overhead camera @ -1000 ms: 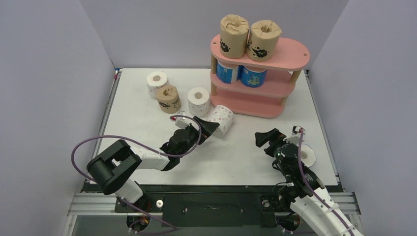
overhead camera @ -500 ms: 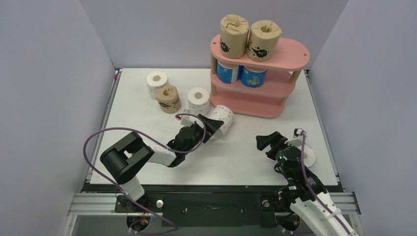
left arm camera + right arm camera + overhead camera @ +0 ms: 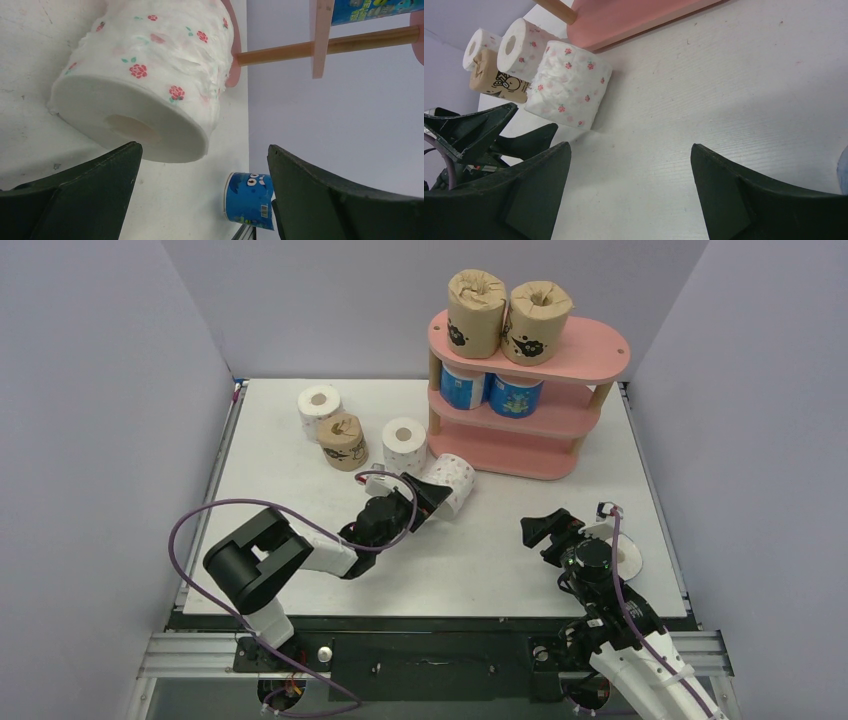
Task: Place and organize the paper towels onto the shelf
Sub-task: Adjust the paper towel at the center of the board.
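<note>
The pink shelf [image 3: 590,352] holds two brown paper towels on its top board [image 3: 476,310] [image 3: 537,322] and two blue ones on its middle board [image 3: 463,388] [image 3: 515,396]. A white dotted roll [image 3: 452,480] [image 3: 145,85] [image 3: 569,82] lies on its side in front of the shelf. My left gripper [image 3: 425,498] [image 3: 204,147] is open right at that roll's near end, its fingers not touching it. Two white rolls [image 3: 320,408] [image 3: 405,445] and a brown one [image 3: 343,440] stand further left. My right gripper [image 3: 545,530] [image 3: 630,146] is open over bare table.
A blue roll [image 3: 628,558] [image 3: 248,199] stands by the right arm, partly hidden by it. The shelf's bottom board [image 3: 634,17] lies just beyond the fallen roll. Grey walls close the table in on three sides.
The left arm has pushed forward, bringing its open gripper closer to the lying white roll. The right arm has drawn back slightly toward the near edge. Nothing has moved in the last half second.
</note>
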### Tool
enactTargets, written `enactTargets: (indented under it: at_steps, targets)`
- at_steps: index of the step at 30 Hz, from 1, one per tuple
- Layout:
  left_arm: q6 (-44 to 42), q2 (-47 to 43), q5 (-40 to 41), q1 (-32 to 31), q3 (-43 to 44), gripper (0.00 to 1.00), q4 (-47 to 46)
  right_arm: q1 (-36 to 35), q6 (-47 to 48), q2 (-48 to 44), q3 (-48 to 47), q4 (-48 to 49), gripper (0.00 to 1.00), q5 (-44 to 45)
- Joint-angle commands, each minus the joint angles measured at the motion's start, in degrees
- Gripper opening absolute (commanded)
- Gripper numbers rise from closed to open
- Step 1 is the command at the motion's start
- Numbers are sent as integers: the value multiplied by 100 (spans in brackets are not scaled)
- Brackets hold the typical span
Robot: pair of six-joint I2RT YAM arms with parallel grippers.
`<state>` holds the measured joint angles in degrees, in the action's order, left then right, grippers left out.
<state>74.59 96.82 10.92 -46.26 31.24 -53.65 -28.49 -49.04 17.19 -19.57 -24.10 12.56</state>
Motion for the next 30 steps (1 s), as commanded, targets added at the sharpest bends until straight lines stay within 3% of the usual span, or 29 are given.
enactTargets:
  at_steps: [1,7,12,25,30]
  targets:
    - [-139,122,94,76,281,97,-147,-20,52,37,-171,83,85,-24]
    - [-186,365,6,116,404,100,-513,-21,90,7,-184,26,85,-14]
    - [-296,477,-48,128,564,90,-495,-17,86,4,-171,23,85,-1]
    - [-601,396,-147,152,556,44,-404,-16,91,20,-163,-25,84,24]
    - [-785,-2,-158,158,349,30,-212,-13,112,21,-217,-76,84,32]
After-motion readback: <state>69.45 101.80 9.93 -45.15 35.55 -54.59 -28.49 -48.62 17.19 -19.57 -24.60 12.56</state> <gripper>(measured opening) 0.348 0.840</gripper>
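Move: Ahead of the left hand, about 6 cm farther out, 2 cm to its right and 3 cm lower, is the middle of the paper towel lying on its side, its open end facing the fingers. A standing flowered roll is some 13 cm ahead and 8 cm to the left, while the shelf's bottom board is about 20 cm ahead and 13 cm to the right. From the right hand the lying paper towel is roughly 14 cm ahead, 17 cm left and 6 cm lower. Closing on the near rim of the lying paper towel, the left hand first advances about 2 cm forward and 1 cm right, dipping slightly, with its fingers wide open. It then all but stops while the fingers narrow to about a third open, one at the end face near the core hole, the other at the outer edge, bringing the roll's wall between the tips. ##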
